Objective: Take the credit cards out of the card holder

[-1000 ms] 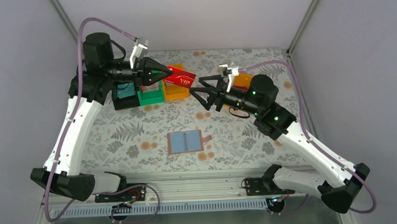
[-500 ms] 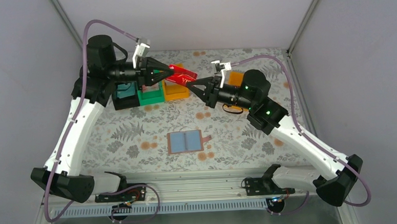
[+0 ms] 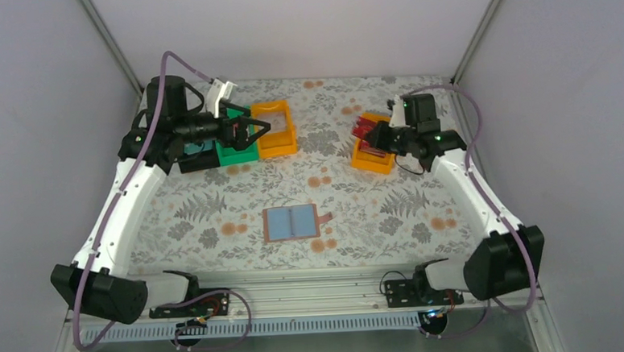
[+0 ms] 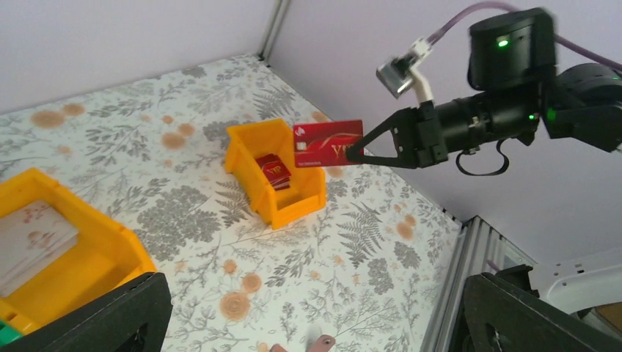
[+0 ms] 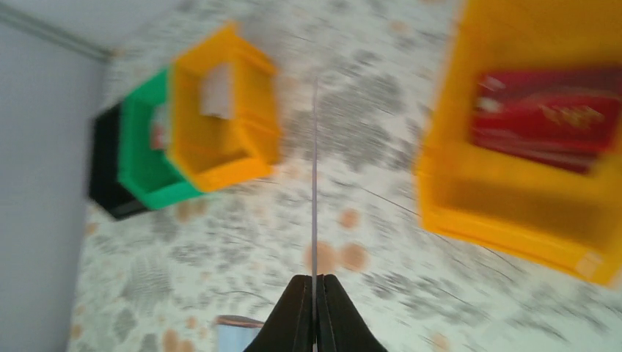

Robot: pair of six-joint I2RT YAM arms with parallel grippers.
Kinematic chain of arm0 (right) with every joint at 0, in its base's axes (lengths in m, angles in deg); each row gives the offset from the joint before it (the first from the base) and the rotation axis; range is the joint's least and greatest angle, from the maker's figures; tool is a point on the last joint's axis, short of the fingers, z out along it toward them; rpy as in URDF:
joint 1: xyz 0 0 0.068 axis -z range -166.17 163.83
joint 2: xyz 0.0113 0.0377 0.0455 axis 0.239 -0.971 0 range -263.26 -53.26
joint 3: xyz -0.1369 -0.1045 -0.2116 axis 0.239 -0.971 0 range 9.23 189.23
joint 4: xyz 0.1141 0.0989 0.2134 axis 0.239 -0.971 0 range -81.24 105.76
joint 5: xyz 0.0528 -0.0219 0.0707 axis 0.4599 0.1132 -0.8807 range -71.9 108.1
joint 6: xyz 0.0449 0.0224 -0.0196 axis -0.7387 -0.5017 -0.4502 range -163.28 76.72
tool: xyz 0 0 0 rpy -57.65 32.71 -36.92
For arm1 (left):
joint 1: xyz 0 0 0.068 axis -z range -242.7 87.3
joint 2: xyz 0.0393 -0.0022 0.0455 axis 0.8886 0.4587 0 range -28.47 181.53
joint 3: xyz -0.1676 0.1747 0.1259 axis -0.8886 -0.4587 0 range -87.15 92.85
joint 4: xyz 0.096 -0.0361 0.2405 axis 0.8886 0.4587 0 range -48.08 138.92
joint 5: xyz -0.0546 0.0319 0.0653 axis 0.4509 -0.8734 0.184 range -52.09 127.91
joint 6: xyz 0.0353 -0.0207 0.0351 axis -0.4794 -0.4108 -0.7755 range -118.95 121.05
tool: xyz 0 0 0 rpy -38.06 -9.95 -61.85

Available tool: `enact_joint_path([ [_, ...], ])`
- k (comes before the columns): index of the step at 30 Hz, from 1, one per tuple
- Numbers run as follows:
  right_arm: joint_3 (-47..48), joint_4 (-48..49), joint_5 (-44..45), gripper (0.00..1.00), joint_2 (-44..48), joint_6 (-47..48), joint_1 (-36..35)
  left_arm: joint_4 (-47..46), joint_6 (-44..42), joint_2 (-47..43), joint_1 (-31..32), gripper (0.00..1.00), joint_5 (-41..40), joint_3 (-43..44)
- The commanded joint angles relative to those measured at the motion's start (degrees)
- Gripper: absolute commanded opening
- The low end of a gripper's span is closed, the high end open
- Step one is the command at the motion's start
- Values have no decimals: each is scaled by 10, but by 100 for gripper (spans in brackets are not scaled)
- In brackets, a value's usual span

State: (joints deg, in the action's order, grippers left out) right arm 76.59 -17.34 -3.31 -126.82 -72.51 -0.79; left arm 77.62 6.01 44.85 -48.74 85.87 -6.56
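Observation:
The card holder lies open on the table's middle, its pale blue sleeves facing up. My right gripper is shut on a dark red credit card and holds it above the right orange bin. The right wrist view shows that card edge-on between the closed fingers. More red cards lie in this bin. My left gripper hangs open and empty at the back left bins, its fingers spread wide.
An orange bin, a green bin and a black bin stand in a row at the back left. Whitish cards lie in the left orange bin. The enclosure walls rise close behind both groups.
The red card passed from my left gripper to my right. The left gripper opened and drew back; the right arm swung right with the card to above the right orange bin.

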Motion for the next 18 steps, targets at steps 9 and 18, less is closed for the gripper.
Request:
enact_joint_path([
  [9,28,-97,29,4,-155,101,147,8,-32,-43,-26,100,-22,-32],
  [18,124,-130,-69,4,-284,157,151,8,-34,-25,-40,100,-20,-35],
])
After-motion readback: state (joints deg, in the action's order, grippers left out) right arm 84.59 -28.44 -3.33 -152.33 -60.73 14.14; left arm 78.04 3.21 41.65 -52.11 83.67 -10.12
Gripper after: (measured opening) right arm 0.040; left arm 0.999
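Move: The right hand holds a red card above the right yellow box, whose middle lies about 6 cm ahead, 5 cm to the hand's right and 22 cm below. Red cards already inside lie at that same spot. The card holder lies open some 18 cm back and 22 cm left, and the left yellow box about 12 cm ahead and 27 cm left. From the left hand, the right yellow box is about 11 cm ahead, 32 cm right and 34 cm below. Down and to the right, the right hand sinks about 14 cm into the near space over the right yellow box, easing forward as well while its rightward travel dies out. Its fingers tip down some 25 degrees and keep their pinch on the red card's end. The left hand, empty and wide open, drifts a couple of centimetres to the left. ##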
